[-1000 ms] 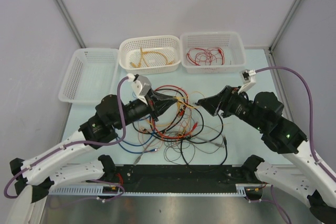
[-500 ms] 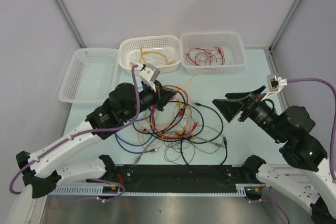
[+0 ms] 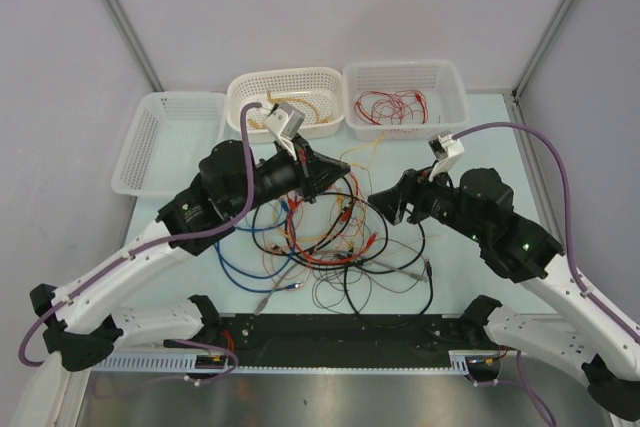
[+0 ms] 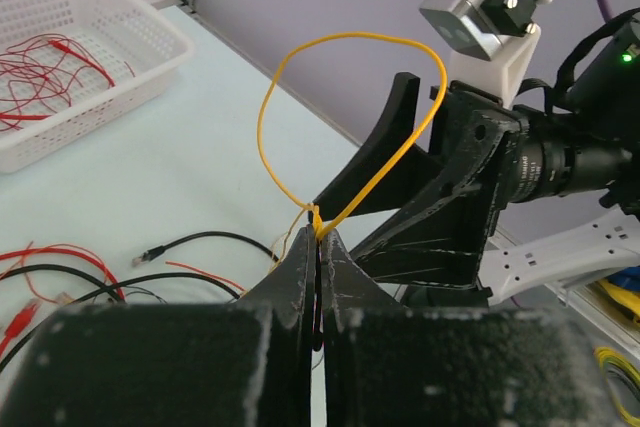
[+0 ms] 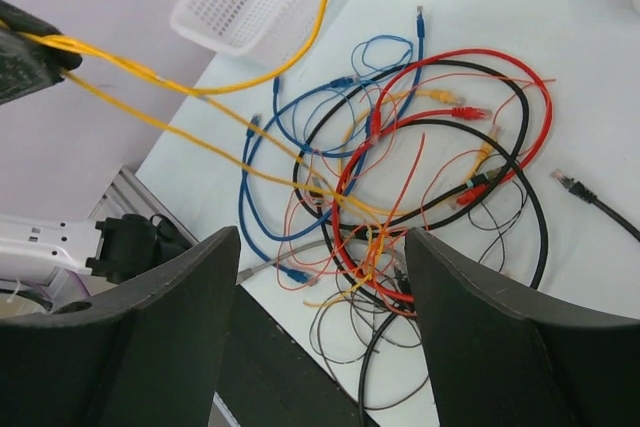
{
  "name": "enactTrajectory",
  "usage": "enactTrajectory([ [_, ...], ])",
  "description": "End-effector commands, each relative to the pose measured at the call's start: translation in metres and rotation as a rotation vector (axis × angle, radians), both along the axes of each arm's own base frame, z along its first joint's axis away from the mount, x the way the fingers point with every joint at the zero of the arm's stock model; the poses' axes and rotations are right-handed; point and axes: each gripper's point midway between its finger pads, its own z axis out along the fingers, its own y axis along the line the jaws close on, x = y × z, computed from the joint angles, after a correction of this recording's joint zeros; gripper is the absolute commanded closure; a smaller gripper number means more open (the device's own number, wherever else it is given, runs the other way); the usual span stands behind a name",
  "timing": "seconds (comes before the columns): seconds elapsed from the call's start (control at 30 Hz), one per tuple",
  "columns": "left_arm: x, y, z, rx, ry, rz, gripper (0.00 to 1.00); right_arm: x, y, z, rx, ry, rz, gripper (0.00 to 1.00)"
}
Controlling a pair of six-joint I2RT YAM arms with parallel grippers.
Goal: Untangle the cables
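The cables [image 3: 335, 237] lie in a tangled heap of red, blue, black, orange and grey loops at the table's middle, also seen in the right wrist view [image 5: 400, 167]. My left gripper [image 3: 335, 169] hangs above the heap's far side, shut on a thin yellow cable [image 4: 268, 97] that loops up beyond its tips [image 4: 320, 237]. That yellow cable [image 5: 150, 77] stretches taut from the heap up to the left gripper. My right gripper [image 3: 385, 202] faces the left one over the heap's right side, open [image 5: 320, 237] with nothing between its fingers.
Three white baskets stand along the back: an empty one [image 3: 170, 142] at left, a middle one [image 3: 285, 97] holding yellow cables, a right one [image 3: 405, 97] holding red wires. A black rail [image 3: 340, 332] runs along the near edge. A black plug end [image 5: 565, 182] lies apart at right.
The right arm swung out to the right, then came back in over the heap, its jaws somewhat narrower now. The left gripper moved right and up, drawing the yellow cable with it.
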Motion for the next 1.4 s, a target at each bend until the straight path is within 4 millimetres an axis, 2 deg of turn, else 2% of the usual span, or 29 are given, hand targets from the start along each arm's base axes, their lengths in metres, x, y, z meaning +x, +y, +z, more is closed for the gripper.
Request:
enactTrajectory([
  [0.0,-0.01,-0.007,0.019,-0.056,0.018,-0.066,1.0,0.012,0.002,0.018,0.012,-0.099,-0.023,0.28],
  [0.17,-0.014,-0.013,0.014,-0.052,0.038,-0.099,1.0,0.025,0.009,0.018,0.006,-0.122,-0.039,0.31],
  [0.27,-0.015,-0.014,0.014,-0.053,0.039,-0.105,1.0,0.031,0.014,0.019,0.013,-0.136,-0.042,0.38],
  [0.37,-0.016,-0.013,0.015,-0.055,0.037,-0.11,1.0,0.038,0.021,0.015,0.013,-0.134,-0.04,0.58],
  [0.4,-0.016,-0.012,0.014,-0.053,0.039,-0.108,1.0,0.04,0.023,0.012,0.011,-0.128,-0.042,0.78],
  [0.47,-0.015,-0.01,0.011,-0.047,0.042,-0.097,1.0,0.04,0.024,0.013,0.023,-0.122,-0.043,1.0],
  [0.53,-0.014,-0.006,0.008,-0.037,0.046,-0.074,0.91,0.037,0.021,0.02,0.043,-0.127,-0.045,1.0],
  [0.57,-0.012,-0.004,0.006,-0.033,0.047,-0.062,0.68,0.035,0.02,0.022,0.051,-0.128,-0.046,1.0],
  [0.67,-0.006,0.001,-0.003,-0.015,0.056,-0.014,0.29,0.03,0.01,0.034,0.091,-0.137,-0.075,1.0],
  [0.77,-0.001,0.005,-0.011,-0.008,0.059,0.025,0.19,0.023,0.004,0.045,0.142,-0.134,-0.077,1.0],
  [1.03,0.006,0.011,-0.038,0.0,0.053,0.071,0.16,0.012,-0.005,0.063,0.201,-0.126,-0.069,1.0],
  [1.23,-0.008,0.0,-0.05,-0.056,0.031,-0.024,0.16,0.011,-0.007,0.066,0.208,-0.115,-0.072,1.0],
  [1.37,-0.021,-0.007,-0.029,-0.141,-0.017,-0.104,0.17,0.01,-0.007,0.066,0.209,-0.112,-0.072,1.0],
])
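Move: The left fingers, shut, hold the bunched yellow cable right at their tips. From the open right hand, the stretch of yellow cable to grasp is about 4 cm ahead and 3 cm to its left, roughly level; the left fingertips are some 7 cm left, 1 cm ahead and 7 cm higher. The cable tangle's middle lies about 28 cm below the right hand, 3 cm ahead and 9 cm left; from the left hand it is some 35 cm down, 3 cm ahead and 3 cm left. The right hand reaches about 4 cm forward and left to the yellow cable beside the left fingertips and closes fully on it, while the left hand, still pinching, eases a centimetre or two to the right and back towards it. The left fingers then open wide and let go, and that hand sinks about 8 cm towards the tangle beside the hanging strands, while the right hand keeps its pinch and lifts the cable some 4 cm, drawing back and to the right by about 2 cm each way. ##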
